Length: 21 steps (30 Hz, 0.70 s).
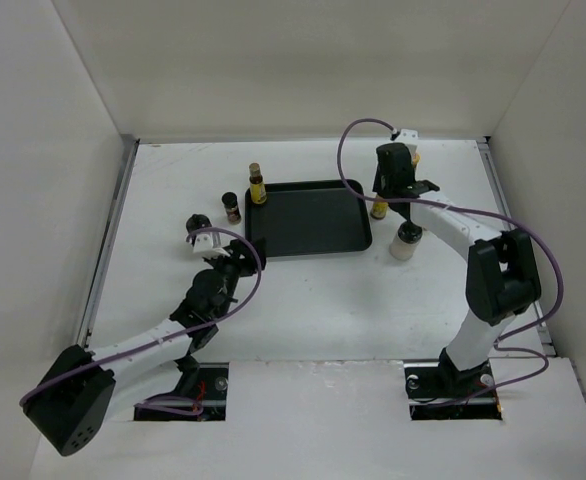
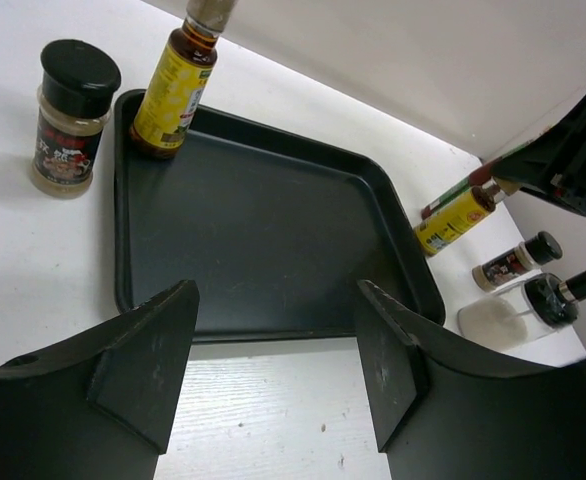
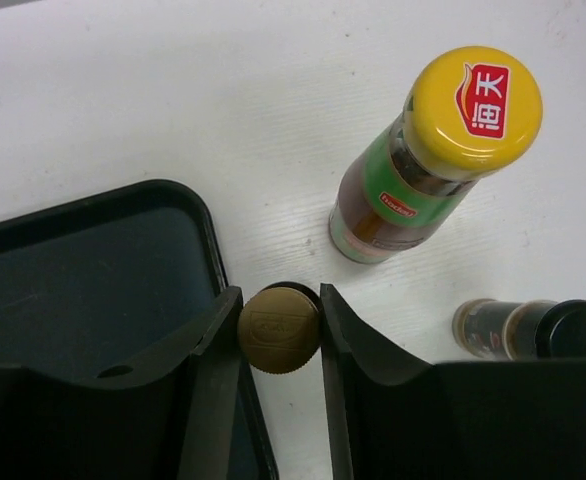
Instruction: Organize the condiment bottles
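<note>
My right gripper (image 3: 280,295) is shut on the tan cap (image 3: 280,328) of a yellow-labelled bottle (image 1: 380,208) standing just right of the black tray (image 1: 313,222). Beside it stand a red bottle with a green neck and yellow cap (image 3: 433,160), a small dark jar (image 3: 528,328) and a white bottle (image 1: 406,243). A second yellow-labelled bottle (image 2: 178,85) stands in the tray's far left corner. A black-capped jar (image 2: 73,120) is on the table left of the tray. My left gripper (image 2: 275,300) is open and holds nothing, short of the tray's near edge.
Another black-capped jar (image 1: 195,221) stands on the table close to my left wrist. White walls (image 1: 43,150) enclose the table on the left, back and right. The tray's rim (image 3: 208,230) lies right beside my right gripper's left finger.
</note>
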### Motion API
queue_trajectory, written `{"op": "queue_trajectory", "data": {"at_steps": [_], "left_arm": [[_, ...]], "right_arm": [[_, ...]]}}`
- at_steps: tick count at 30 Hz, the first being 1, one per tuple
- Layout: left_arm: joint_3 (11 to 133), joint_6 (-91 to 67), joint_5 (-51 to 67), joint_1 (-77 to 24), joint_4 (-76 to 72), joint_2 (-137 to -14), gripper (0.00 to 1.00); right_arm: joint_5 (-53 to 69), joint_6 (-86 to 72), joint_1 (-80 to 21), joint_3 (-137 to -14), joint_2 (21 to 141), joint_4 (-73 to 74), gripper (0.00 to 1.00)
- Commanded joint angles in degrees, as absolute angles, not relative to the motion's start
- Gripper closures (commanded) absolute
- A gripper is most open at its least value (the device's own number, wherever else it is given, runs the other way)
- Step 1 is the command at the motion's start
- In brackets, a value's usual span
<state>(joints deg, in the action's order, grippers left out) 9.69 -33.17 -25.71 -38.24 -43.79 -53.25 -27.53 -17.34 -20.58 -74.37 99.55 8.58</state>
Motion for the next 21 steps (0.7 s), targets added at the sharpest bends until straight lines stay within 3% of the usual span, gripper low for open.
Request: {"op": "queue_trajectory", "data": {"at_steps": [1,10,21], "left_arm": [[9.23,-33.93,-24.52,-37.66,-49.3,-54.84,0.39],[7.3,-34.36,-24.96,-35.9,-51.51,-53.0,0.39],[5.19,-35.24,-27.16,-32.56,-49.48,-48.34,0.39]], "right_arm": [[-28.73,-16.79,-20.26,-77.26,99.41,6.51,0.69],[-30.85,-10.64,-27.98,-79.36,92.28,-1.67,0.72],[-24.0,-11.6,-39.68,-99.65,111.34,-2.46,0.74]]}}
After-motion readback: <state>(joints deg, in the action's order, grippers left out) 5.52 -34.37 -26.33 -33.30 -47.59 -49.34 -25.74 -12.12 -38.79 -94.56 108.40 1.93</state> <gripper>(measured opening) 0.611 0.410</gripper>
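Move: The right hand has its fingers shut on the second yellow-label bottle's neck. The first yellow-label bottle, already in the tray, lies about 29 cm left and 4 ahead; the tray's middle is 17 left, 1 back, 13 below. The sauce bottle is 6 right and 3 ahead, the right jar 6 right and 11 back. From the empty left hand, the left shaker is roughly 16 ahead, 6 left, the left jar 7 ahead, 14 left. Keeping its pinch on the yellow-label bottle's neck, the right hand lifts it off the table and swings it left over the tray towards the bottle already there, about 20 cm left and 10 up, turning counter-clockwise some 20 degrees and tipping its fingers up nearer level. The left hand, open and empty, drifts about 3.5 cm left, towards the left shaker and jar. ##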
